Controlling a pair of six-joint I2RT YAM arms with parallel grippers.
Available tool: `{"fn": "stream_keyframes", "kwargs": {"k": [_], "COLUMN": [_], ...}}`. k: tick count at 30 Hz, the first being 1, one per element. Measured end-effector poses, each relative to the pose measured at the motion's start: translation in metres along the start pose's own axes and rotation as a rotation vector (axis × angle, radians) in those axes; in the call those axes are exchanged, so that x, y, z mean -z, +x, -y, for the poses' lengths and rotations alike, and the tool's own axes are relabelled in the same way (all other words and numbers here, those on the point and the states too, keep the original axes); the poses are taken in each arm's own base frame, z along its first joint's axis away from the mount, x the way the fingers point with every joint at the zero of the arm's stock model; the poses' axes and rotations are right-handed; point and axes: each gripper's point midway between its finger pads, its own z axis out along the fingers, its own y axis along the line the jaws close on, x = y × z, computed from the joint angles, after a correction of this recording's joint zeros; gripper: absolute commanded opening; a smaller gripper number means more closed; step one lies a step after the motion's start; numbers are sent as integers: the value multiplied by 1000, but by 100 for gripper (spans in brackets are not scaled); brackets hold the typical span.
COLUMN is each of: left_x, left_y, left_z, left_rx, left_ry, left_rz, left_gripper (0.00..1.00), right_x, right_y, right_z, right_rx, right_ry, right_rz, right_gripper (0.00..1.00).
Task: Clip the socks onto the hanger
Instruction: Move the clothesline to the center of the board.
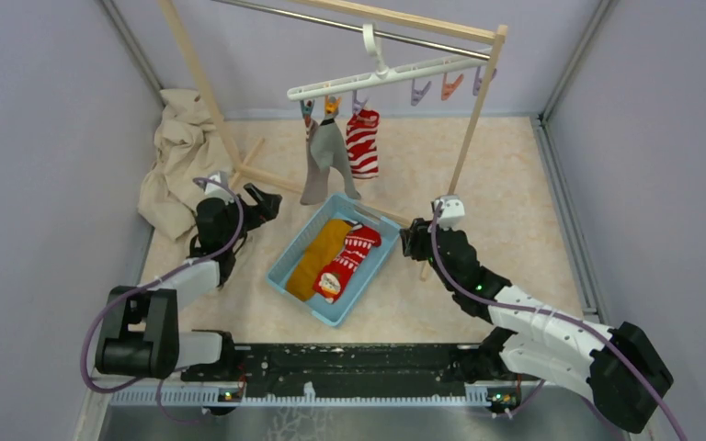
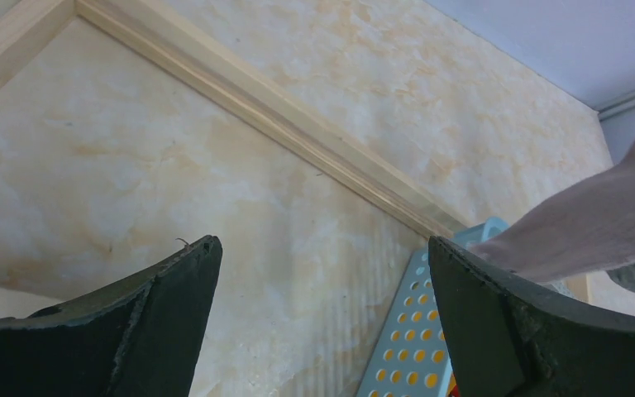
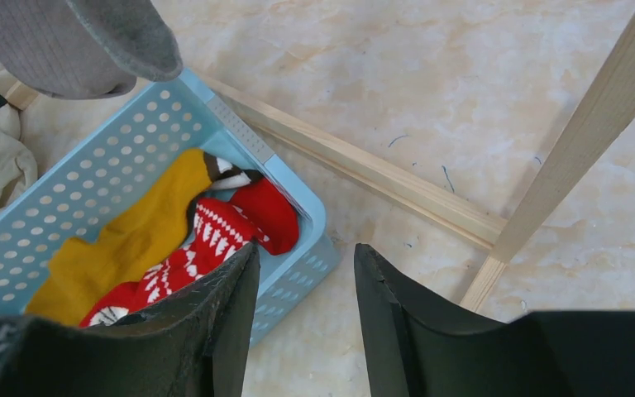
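Observation:
The mustard-yellow sock (image 1: 317, 257) and the red sock with white patterned bands (image 1: 347, 263) lie side by side in the light blue basket (image 1: 365, 280); both show in the right wrist view, yellow (image 3: 124, 240) and red (image 3: 215, 240). The white hanger (image 1: 381, 76) hangs by its hook from the metal rail, with free pegs on its right half. My left gripper (image 1: 265, 204) is open and empty, left of the basket. My right gripper (image 1: 412, 241) is open and empty, just right of the basket, above the floor (image 3: 306, 256).
A plain grey sock (image 1: 324, 158) and a red-and-white striped sock (image 1: 363, 142) hang clipped on the hanger's left half. The wooden rack's post (image 1: 474, 110) and base bar (image 3: 364, 169) stand close to my right gripper. A beige cloth (image 1: 176, 156) lies at back left.

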Motion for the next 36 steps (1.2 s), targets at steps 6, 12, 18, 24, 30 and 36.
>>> {"fn": "stream_keyframes", "kwargs": {"k": [6,12,18,24,30,36], "left_x": [1,-3,-2,4,5,11], "left_y": [5,3,6,7,2,3], "left_z": [-15,-20,-27,-56,-82,-93], "left_rx": [29,45,51,94,125,127], "left_ry": [-82,-119,-159,-323,-510,-578], "left_rz": [-11,-14,-19,1,9,12], "left_gripper": [100,100,100,100,100,100], "right_x": [0,1,0,4,6,4], "right_y": [0,2,10,17,21,52], "right_z": [5,11,32,55,67,79], "right_rx": [-6,-22,-148,-177,-176,-196], "right_ry": [28,59,135,232,308,381], "right_rz": [4,-2,-50,-87,-115,-201], "right_gripper": [47,46,46,46,50,48]}}
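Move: The front half of the clothesline frame's left foot lies about 11 cm to the left hand's left, 5 cm ahead and 12 cm below; the beige cloth is some 22 cm left and 10 cm ahead, the basket 12 cm right and 12 cm back. From the right hand, the front half of the right foot is roughly 7 cm right, 2 cm back and 13 cm below, its post's base 7 cm right and 3 cm ahead, the basket 14 cm left and 3 cm back. Neither gripper can be seen touching anything as the two spread apart and sink towards the feet of the clothesline frame. The left, wide open, goes about 8 cm left and 5 cm down, away from the basket, turning some 30 degrees counter-clockwise; the right, kept half open, swings right first, then mostly drops to end over its foot, turning clockwise. Both tip further down. ##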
